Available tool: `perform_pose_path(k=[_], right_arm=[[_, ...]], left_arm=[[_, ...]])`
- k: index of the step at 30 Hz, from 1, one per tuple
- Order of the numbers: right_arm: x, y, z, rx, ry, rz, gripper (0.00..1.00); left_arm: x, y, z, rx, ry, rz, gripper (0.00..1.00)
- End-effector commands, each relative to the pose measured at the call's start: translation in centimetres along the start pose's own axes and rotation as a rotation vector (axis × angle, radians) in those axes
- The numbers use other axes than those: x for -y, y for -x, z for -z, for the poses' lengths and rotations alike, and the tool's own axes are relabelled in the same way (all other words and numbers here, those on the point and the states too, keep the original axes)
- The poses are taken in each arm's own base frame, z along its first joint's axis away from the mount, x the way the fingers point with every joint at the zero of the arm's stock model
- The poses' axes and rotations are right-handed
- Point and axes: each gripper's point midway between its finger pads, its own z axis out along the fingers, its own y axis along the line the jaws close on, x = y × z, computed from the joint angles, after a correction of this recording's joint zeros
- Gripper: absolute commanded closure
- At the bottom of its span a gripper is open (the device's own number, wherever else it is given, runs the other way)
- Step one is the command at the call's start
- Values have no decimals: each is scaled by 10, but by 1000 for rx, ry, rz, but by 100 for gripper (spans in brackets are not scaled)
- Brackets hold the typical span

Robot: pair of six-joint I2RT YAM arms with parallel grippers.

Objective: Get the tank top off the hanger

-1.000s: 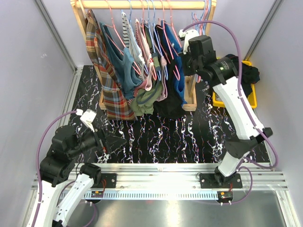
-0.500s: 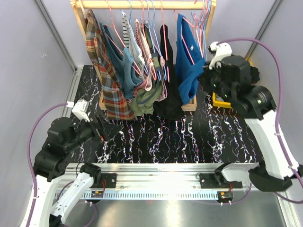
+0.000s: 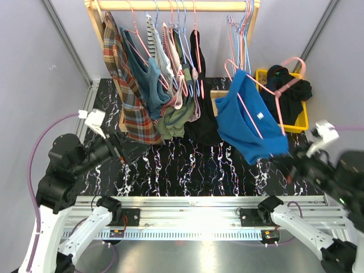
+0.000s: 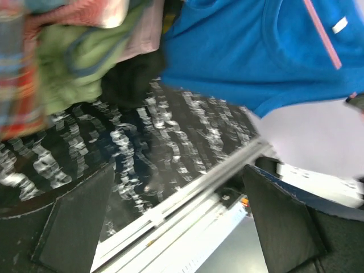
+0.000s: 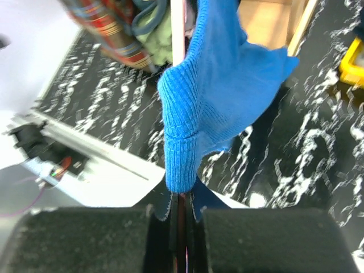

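A blue tank top hangs on a pink hanger, held off the rack and tilted in the air over the right half of the table. My right gripper is shut on one end of the hanger, just under the tank top's ribbed edge. In the top view that gripper is a dark blur below the garment. My left gripper stands open at the near left, with nothing between its fingers. The tank top and the hanger cross the upper right of its view.
A wooden rack at the back carries several garments on hangers, with a plaid one at the left and bare hangers at the right. A yellow bin with dark clothes stands at the right. An aluminium rail runs along the near edge.
My right arm has swung from the rack toward the near right, taking the hanger and blue tank top off the rod. My left arm has risen a little, still open.
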Motion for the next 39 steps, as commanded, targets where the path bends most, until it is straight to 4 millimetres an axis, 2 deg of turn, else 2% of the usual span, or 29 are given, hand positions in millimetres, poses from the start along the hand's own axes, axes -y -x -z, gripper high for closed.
perform_pose_path(k=[1,4,5,7,8,12,14,15,16,17,18,19,20,21,22,26,29,36,37,39], right_arm=[[-15,-14,39,12,93,-76,100],[-31,-28,74,21,209,-91,100],[-40,-29,85,26,262,-91,100],[-49,-37,97,18,314,-89,100],[-63,-44,110,7,404,-78,100],[-86,-61,128,-38,550,-75,100],[-85,-71,120,-92,539,-88,100],[-82,-76,113,-124,510,-100,100],[-80,-80,108,-146,496,-103,100],[-78,-86,97,-192,477,-114,100],[-78,-88,94,-211,478,-124,100],[-77,-90,89,-227,470,-133,100],[-73,-93,83,-243,446,-145,100],[-72,-97,82,-262,442,-153,100],[-73,-101,82,-269,446,-160,100],[-72,-124,70,-385,465,-214,100],[-71,-141,58,-467,477,-257,100],[-70,-153,53,-507,484,-279,100],[-69,-154,52,-513,481,-283,100],[-72,-154,51,-518,503,-288,100]], left_arm=[[64,25,2,9,-298,-54,1],[97,36,11,-9,-429,-80,1],[112,48,21,20,-460,-111,1],[126,57,24,15,-504,-136,1],[143,64,36,23,-558,-163,1],[172,77,40,6,-662,-165,1],[180,67,30,-53,-687,-167,1],[181,70,21,-38,-652,-169,1],[186,40,7,-152,-654,-214,1],[187,29,-3,-183,-615,-252,1],[185,42,-13,-118,-506,-291,1],[192,4,-25,-239,-491,-383,1],[192,2,-32,-245,-444,-414,1],[195,17,-33,-195,-396,-425,1],[197,3,-43,-235,-368,-451,1],[187,16,-58,-136,-213,-483,1],[195,12,-59,-101,-210,-503,1],[207,5,-67,-37,-128,-536,1],[212,2,-70,-29,-135,-531,1],[209,1,-79,-11,-88,-537,1]])
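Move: About 30 cm to the left hand's right and 9 cm ahead of it, roughly level, is the blue tank top on its pink hanger. The black garment on the rack hangs some 10 cm left of the tank top and 7 cm beyond it. From the right hand, already gripping the hanger's near corner, the tank top's middle lies about 9 cm ahead and 8 cm left; the yellow basket is roughly 20 cm ahead, 16 cm right and far below. Keeping its pinch on the hanger corner, the right hand draws the tank top back about 14 cm from the rack, then sinks some 11 cm while its fingers swing round to point left. Still wide open, the left hand first rises and draws back, then sweeps right nearly 20 cm and comes partway down towards the tank top's left side, its fingers swinging farther right. ##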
